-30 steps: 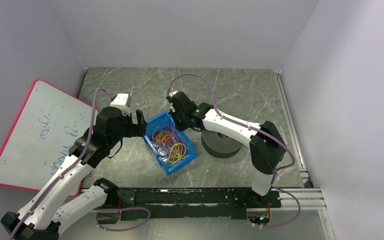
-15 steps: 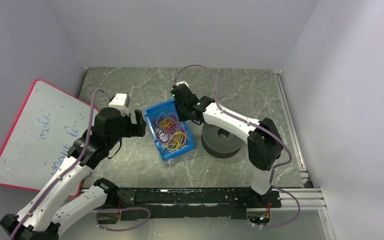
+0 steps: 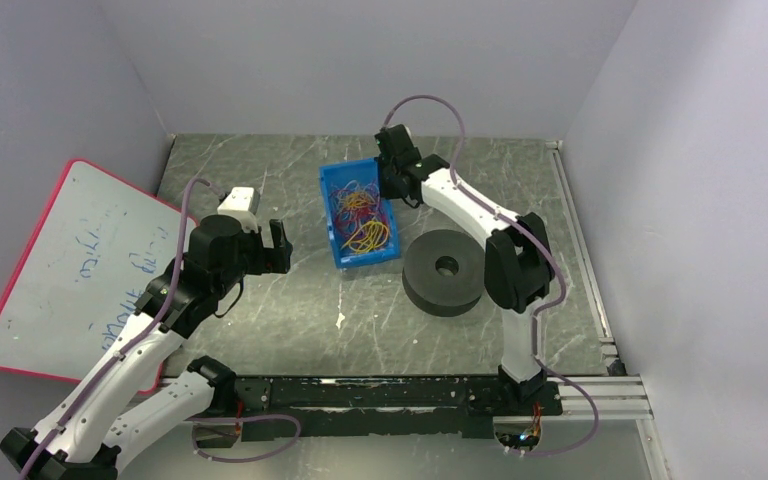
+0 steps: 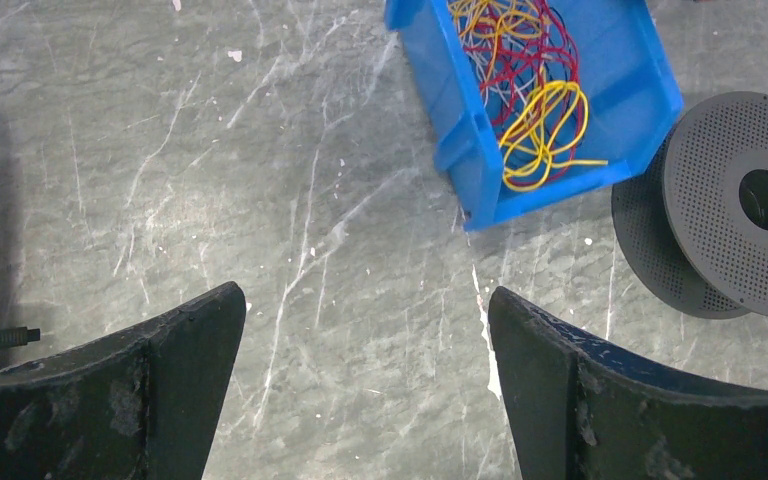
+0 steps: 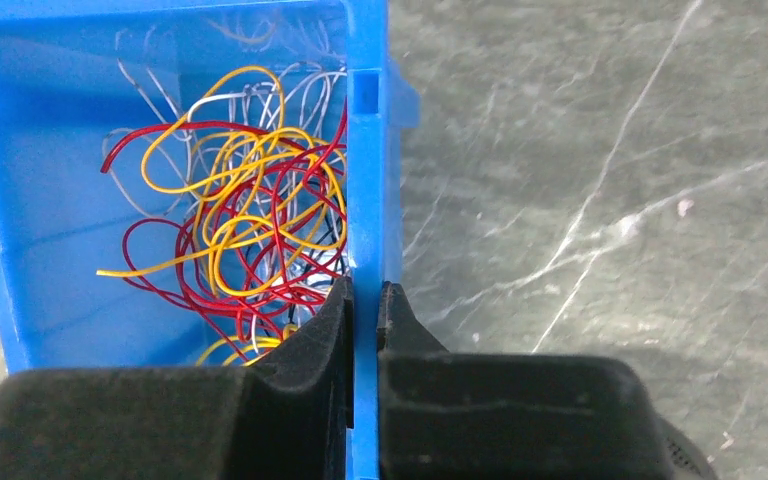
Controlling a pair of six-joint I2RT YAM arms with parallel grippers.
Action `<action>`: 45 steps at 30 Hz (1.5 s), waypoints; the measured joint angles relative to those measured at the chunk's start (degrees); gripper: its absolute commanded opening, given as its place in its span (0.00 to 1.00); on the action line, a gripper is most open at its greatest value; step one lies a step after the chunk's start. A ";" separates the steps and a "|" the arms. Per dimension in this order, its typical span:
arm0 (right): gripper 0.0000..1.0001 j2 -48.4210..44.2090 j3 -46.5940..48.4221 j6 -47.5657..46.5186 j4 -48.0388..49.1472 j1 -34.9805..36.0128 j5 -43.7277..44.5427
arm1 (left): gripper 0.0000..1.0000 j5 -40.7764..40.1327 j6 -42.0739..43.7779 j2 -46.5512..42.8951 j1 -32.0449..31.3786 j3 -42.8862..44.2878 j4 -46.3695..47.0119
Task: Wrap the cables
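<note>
The cables are a tangle of thin yellow, red and white wires lying in a blue bin at the back middle of the table. They also show in the left wrist view and the right wrist view. My right gripper is shut on the bin's right wall, one finger inside and one outside. My left gripper is open and empty, over bare table to the left of the bin.
A dark grey spool lies flat just right of the bin's near end; it also shows in the left wrist view. A whiteboard with a red edge leans at the left wall. Walls close in the table.
My right gripper has dragged the blue bin toward the back of the table and turned it roughly lengthwise. The left arm has stayed nearly still, and the bin is now away from it.
</note>
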 measured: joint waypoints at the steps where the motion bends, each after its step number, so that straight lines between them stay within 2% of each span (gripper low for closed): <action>1: 0.00 0.98 1.20 -0.04 -0.48 -0.85 -0.31 | 0.96 0.00 0.00 0.00 0.00 0.00 0.02; 10: 0.00 10.45 13.33 -1.16 -4.17 -6.47 -2.93 | 0.96 0.02 0.04 0.00 0.00 -0.02 0.02; 17: 0.52 12.63 16.61 -1.11 -5.70 -9.29 -4.11 | 0.96 0.02 0.20 0.00 0.00 0.00 0.02; 19: 0.61 12.61 17.09 -1.51 -5.57 -9.84 -4.22 | 0.96 0.00 0.20 0.00 0.00 0.00 0.02; 23: 0.73 11.52 16.98 -2.10 -5.73 -10.43 -3.98 | 0.96 0.02 0.22 0.00 0.00 0.00 0.02; 28: 0.74 1.20 8.15 -2.32 -4.52 -10.64 -3.10 | 0.96 0.04 0.26 0.02 0.00 0.00 0.02; 39: 0.76 -29.42 -21.57 -0.22 2.32 -14.58 0.68 | 0.96 0.72 0.66 1.57 0.00 -0.02 0.07; 45: 0.77 -39.58 -37.11 3.08 2.67 -18.16 1.05 | 0.96 1.79 0.83 1.95 0.00 -0.02 0.13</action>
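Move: Pinching the box's right-hand wall near the rim, the right hand has the blue box's middle about 5 cm to its left, 3 cm back and 6 cm lower. The clear spot where the box is headed centres roughly 2 cm ahead and 2 cm left, 12 cm down. The grey spool sits some 15 cm back and 12 cm to the right. From the left hand the blue box lies about 12 cm ahead, 20 cm right and 15 cm below. Carrying on forward with the rim still pinched, the right hand takes the blue box about 7 cm towards the table's far edge, edging right and sinking slightly, then opens its fingers and lets go of the wall. It climbs clear while drawing back and swinging right, turns clockwise, and finally sinks again, ending open beyond the grey spool's right side. ##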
